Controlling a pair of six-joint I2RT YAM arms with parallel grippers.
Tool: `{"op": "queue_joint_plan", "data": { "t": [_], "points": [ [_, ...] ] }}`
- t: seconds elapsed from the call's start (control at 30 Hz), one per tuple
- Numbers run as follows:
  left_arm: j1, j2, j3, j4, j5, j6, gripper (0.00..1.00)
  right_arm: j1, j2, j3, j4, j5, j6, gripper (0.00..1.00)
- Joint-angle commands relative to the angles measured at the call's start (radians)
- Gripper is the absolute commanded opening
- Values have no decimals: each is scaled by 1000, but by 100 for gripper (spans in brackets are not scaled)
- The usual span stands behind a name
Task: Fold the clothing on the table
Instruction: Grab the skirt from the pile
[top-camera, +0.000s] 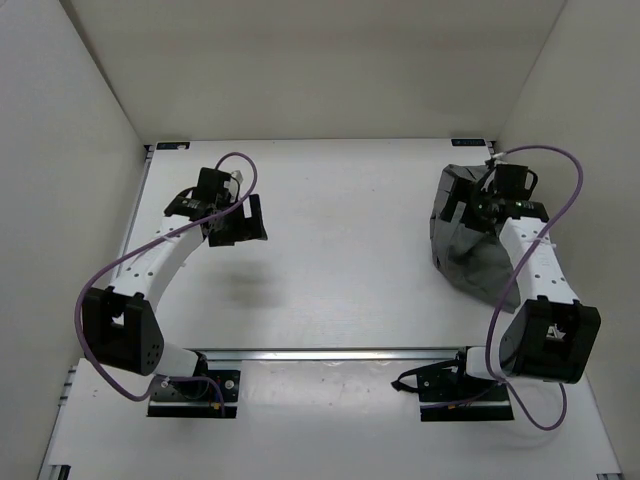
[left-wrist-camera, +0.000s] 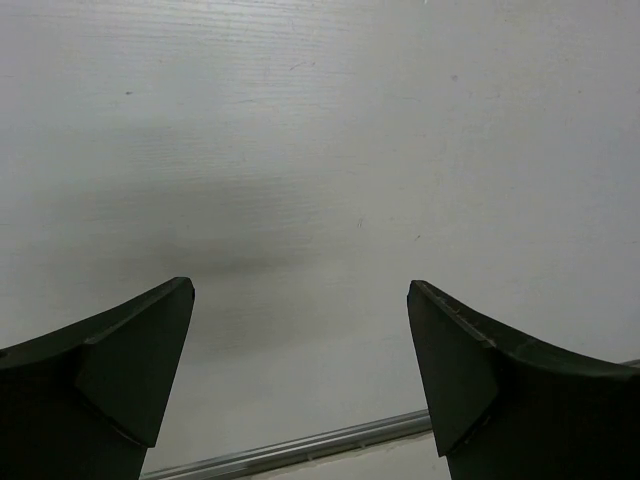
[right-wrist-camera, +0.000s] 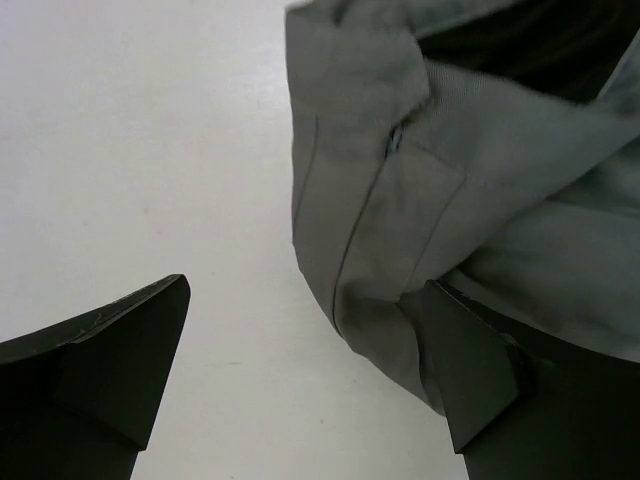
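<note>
The clothing is a dark grey bunched heap at the right side of the white table. My right gripper hangs over the heap's far left part. In the right wrist view the right gripper is open. Its right finger sits against the folded grey edge of the clothing, and its left finger is over bare table. My left gripper is open far to the left, away from the cloth. In the left wrist view the left gripper has only white table between its fingers.
A metal rail runs along the near edge of the table, also seen as the rail low in the left wrist view. White walls enclose the left, back and right sides. Purple cables loop off both arms.
</note>
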Motion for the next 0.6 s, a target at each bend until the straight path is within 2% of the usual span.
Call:
{"op": "queue_joint_plan", "data": {
  "t": [0.0, 0.3, 0.47, 0.57],
  "points": [
    [-23, -29, 0, 0, -61, -2, 98, 5, -25, -51, 32, 43, -4, 99],
    [0, -69, -37, 28, -23, 1, 99, 10, 13, -113, 146, 125, 50, 99],
    [-4, -89, -72, 42, 3, 15, 99, 42, 132, -81, 170, 208, 70, 100],
    [-1, -81, -78, 31, 18, 17, 99, 33, 188, -72, 189, 204, 73, 99]
  ]
}}
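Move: The right hand hangs open above the left part of the grey skirt. The skirt's middle is some 8 cm to its right, about level with it fore and aft and roughly 15 cm below. The left corner of the skirt's waistband lies about 13 cm ahead and 2 cm to the right, at much the same depth. From the left hand, the skirt is around 53 cm to the right, 5 cm ahead and 12 cm below. Down towards the left part of the skirt goes the right hand, sinking about 7.5 cm, fastest at the end. It eases back slightly at first, then forward again, drifting a little to the right. The fingers stay wide open while the hand tips down some 8 degrees and turns slightly clockwise; no touch on the cloth can be made out. ##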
